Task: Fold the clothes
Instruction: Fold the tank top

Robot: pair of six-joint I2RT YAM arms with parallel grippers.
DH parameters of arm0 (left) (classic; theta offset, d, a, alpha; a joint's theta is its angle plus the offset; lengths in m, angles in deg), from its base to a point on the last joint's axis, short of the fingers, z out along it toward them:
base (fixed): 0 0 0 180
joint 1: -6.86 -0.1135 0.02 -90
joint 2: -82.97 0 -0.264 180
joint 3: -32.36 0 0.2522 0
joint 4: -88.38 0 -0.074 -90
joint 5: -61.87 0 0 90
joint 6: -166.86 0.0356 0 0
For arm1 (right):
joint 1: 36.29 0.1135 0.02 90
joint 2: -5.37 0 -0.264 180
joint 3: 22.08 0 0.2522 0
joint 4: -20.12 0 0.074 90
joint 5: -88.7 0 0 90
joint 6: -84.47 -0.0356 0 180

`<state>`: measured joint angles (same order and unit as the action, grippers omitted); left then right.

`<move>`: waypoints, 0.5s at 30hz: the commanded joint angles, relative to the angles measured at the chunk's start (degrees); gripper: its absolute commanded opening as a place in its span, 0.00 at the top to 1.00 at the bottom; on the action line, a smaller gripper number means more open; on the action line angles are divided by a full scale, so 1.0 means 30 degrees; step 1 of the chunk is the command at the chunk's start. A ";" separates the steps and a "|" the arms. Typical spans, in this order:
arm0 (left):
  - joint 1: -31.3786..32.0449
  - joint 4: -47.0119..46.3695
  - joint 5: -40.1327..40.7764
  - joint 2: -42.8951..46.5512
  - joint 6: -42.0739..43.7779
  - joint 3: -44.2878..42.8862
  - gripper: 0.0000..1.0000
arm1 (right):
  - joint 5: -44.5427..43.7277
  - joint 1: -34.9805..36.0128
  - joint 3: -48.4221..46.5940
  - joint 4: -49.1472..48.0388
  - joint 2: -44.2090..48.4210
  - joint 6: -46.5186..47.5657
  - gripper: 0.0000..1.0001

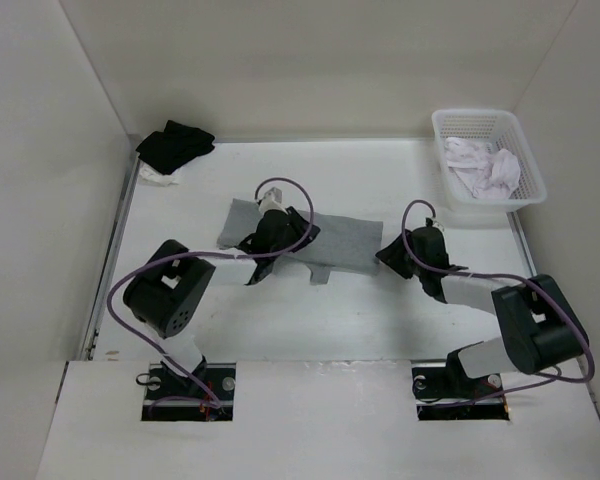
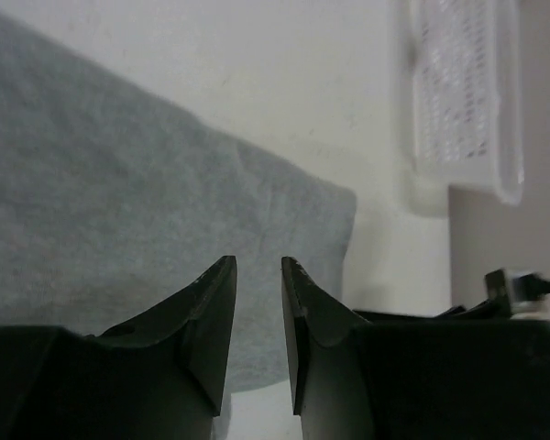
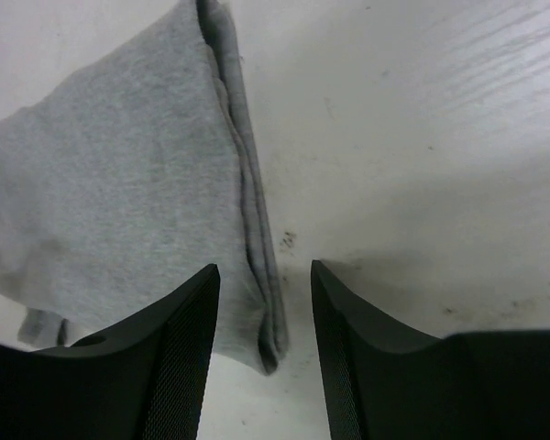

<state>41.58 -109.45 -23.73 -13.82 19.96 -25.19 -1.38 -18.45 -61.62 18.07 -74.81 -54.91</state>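
The clothes (image 1: pixel 348 242) are a grey tank top lying in a long folded strip across the middle of the table. My left gripper (image 1: pixel 298 232) hovers over the strip's left half. In the left wrist view the left gripper (image 2: pixel 258 266) is open, with grey knit (image 2: pixel 92 202) beneath it and nothing between its fingers. My right gripper (image 1: pixel 391 252) is at the strip's right end. In the right wrist view the right gripper (image 3: pixel 264 266) is open, straddling the layered folded edge of the grey fabric (image 3: pixel 119 183) without pinching it.
A white plastic basket (image 1: pixel 527 165) stands at the back right and holds a white-pinkish cloth (image 1: pixel 485 168); the basket (image 2: pixel 463 101) also shows in the left wrist view. A black garment (image 1: pixel 175 145) lies in the back left corner. White walls enclose the table.
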 commanded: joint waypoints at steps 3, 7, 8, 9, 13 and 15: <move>0.0335 -0.0776 0.0173 -0.0665 0.0043 0.1556 0.76 | 0.1724 -0.0280 -0.0167 -0.2666 -0.1250 -0.1875 0.54; 0.0453 -0.1449 0.0143 -0.0227 -0.0309 0.3635 0.77 | 0.1783 -0.0192 -0.0079 -0.3778 -0.2478 -0.3105 0.64; 0.0453 -0.1625 0.0143 -0.0139 -0.0338 0.4046 0.77 | 0.1870 -0.0192 0.0067 -0.4333 -0.2772 -0.3543 0.69; 0.0453 -0.1801 0.0143 -0.0051 -0.0454 0.4427 0.77 | 0.1900 -0.0192 0.0271 -0.4947 -0.2920 -0.3954 0.72; 0.0948 -0.2592 -0.0178 0.0300 -0.1040 0.5366 0.77 | 0.1200 -0.0163 0.1062 -0.6473 -0.2864 -0.4777 0.91; 0.1533 -0.2944 -0.0150 0.0651 -0.1363 0.5718 0.77 | 0.0760 -0.0163 0.1851 -0.7235 -0.2135 -0.4808 0.97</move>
<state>43.90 -116.84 -23.64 -13.93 17.38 -10.37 3.13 -18.73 -58.63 2.90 -83.20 -67.06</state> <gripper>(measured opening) 0.235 0.050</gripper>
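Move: The tank top lies doubled under both hands: its near edge, beside the loose strap, is about 6 cm back and 2 cm left of the left hand and some 8 cm below it, with the strap roughly 9 cm back and 1 cm right. The right hand has the tank top's right edge about 2 cm to its left, 1 cm ahead and 2 cm below; the white basket stands about 25 cm ahead and 26 cm to its right. The left hand drops about 7 cm onto the tank top and then keeps drawing back towards the base, some 6 cm in all and a little left, fingers still slightly open, its tips pressing on the cloth beside the strap and dragging it along. Meanwhile the right hand edges about 2 cm left and slightly forward and down onto the right edge, rolls its left side up by some 15 degrees, and closes its half-open fingers to pinch the layered edge near the corner. ##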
